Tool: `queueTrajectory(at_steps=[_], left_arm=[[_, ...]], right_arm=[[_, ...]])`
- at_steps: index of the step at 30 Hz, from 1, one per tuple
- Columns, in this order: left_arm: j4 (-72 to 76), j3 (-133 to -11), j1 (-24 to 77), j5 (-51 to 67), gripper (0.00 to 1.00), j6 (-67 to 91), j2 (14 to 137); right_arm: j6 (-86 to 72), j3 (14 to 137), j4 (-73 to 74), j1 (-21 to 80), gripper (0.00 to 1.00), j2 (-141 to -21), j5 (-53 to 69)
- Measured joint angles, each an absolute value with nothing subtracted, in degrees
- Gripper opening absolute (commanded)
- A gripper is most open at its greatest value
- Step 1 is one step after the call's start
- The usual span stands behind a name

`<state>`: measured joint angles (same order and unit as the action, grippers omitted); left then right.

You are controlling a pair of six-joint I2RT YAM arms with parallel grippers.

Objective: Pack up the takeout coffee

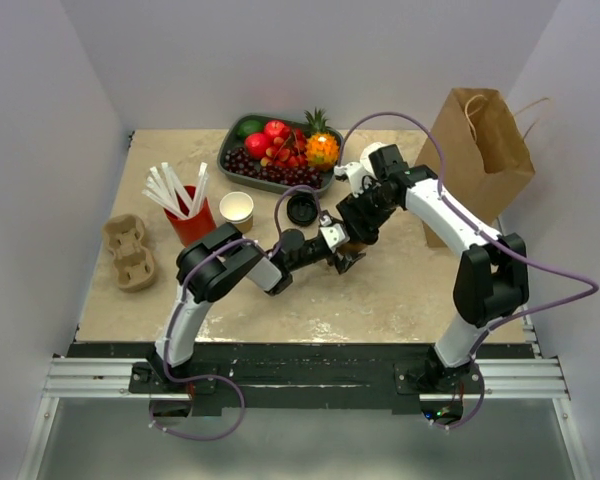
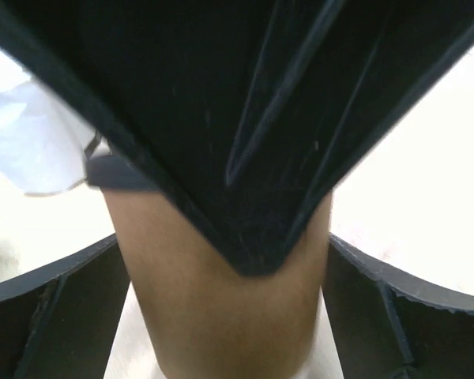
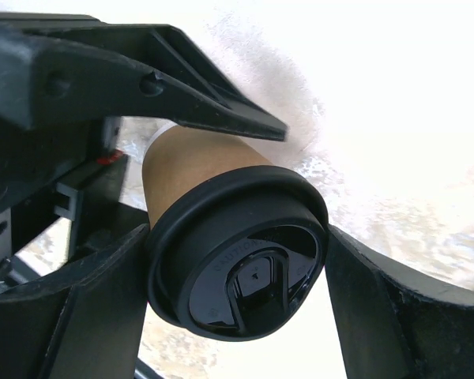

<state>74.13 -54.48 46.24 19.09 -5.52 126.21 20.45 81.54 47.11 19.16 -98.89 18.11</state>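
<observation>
The takeout coffee (image 3: 197,162), a brown paper cup with a black lid (image 3: 237,260), hangs roughly upright above the middle of the table (image 1: 400,300). My right gripper (image 3: 237,272) is shut on it, with a finger pressed to each side of the lid rim. My left gripper (image 2: 221,316) stands open around the cup's brown body (image 2: 221,300), with slivers of table showing beside it. One left finger (image 3: 213,110) lies along the cup's side. From above, both grippers meet at the centre, left gripper (image 1: 342,258) and right gripper (image 1: 358,238), and they mostly hide the cup.
A brown paper bag (image 1: 480,160) stands at the back right. A loose black lid (image 1: 302,208), an open brown cup (image 1: 237,207), a red cup with white straws (image 1: 190,222) and a cardboard cup carrier (image 1: 130,252) sit to the left. A fruit tray (image 1: 242,170) is at the back.
</observation>
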Motion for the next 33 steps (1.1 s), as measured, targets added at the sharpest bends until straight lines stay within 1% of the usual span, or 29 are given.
queueTrajectory(at_steps=[5,12,20,27,28,29,31,32,33], left_arm=[[73.7,-50.6,46.2,17.3,1.0,-3.5,123.4],[72.0,-46.3,46.0,12.7,1.0,3.4,116.6],[64.1,-38.3,45.8,13.9,1.0,8.4,100.9],[50.2,-30.6,45.8,14.4,1.0,8.4,81.8],[47.7,-29.6,45.8,14.5,1.0,8.4,78.3],[46.4,-29.0,45.8,14.6,1.0,8.4,76.2],[43.5,-28.1,45.8,14.8,1.0,8.4,72.7],[42.0,-27.7,45.8,14.8,1.0,8.4,71.1],[40.9,-27.4,45.8,14.8,1.0,8.4,70.1]], right_arm=[[22.4,81.9,46.6,21.6,0.51,-97.9,12.3],[27.0,83.3,45.4,22.0,0.52,-98.0,3.5],[31.6,87.1,40.5,22.8,0.54,-101.7,-1.0],[36.4,87.4,36.0,25.1,0.56,-108.5,-4.9],[37.1,87.6,35.4,25.3,0.58,-109.1,-5.5],[37.3,88.0,35.1,25.6,0.63,-109.4,-6.1],[37.7,88.7,34.6,25.9,0.69,-110.0,-6.5],[37.8,89.2,34.6,26.0,0.8,-110.3,-6.6],[37.8,89.5,34.5,26.0,0.84,-110.6,-6.6]])
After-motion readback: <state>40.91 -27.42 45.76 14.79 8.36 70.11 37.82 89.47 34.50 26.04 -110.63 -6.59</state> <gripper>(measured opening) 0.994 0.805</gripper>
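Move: The lidded coffee cup is already in the right fingers, its middle some 4 cm below that hand. The clear table spot it is taken to lies about 10 cm ahead and 10 below. Near that spot, counted from the right hand, are the loose black lid, about 12 cm ahead and 12 left, and the white wrapped cup, roughly 19 ahead and 5 right. For the left hand, the coffee cup sits right between its already opened fingers. Draw the open left gripper off the cup, easing left first, then sweeping back, left and up, about 11 cm each way. Keep the right grip and carry the cup some 10 cm forward towards the clear spot by the black lid, rising a little and then sinking about 4 cm, while swinging the fingers from down-left to down-forward, some 30 degrees, to bring the cup upright. ##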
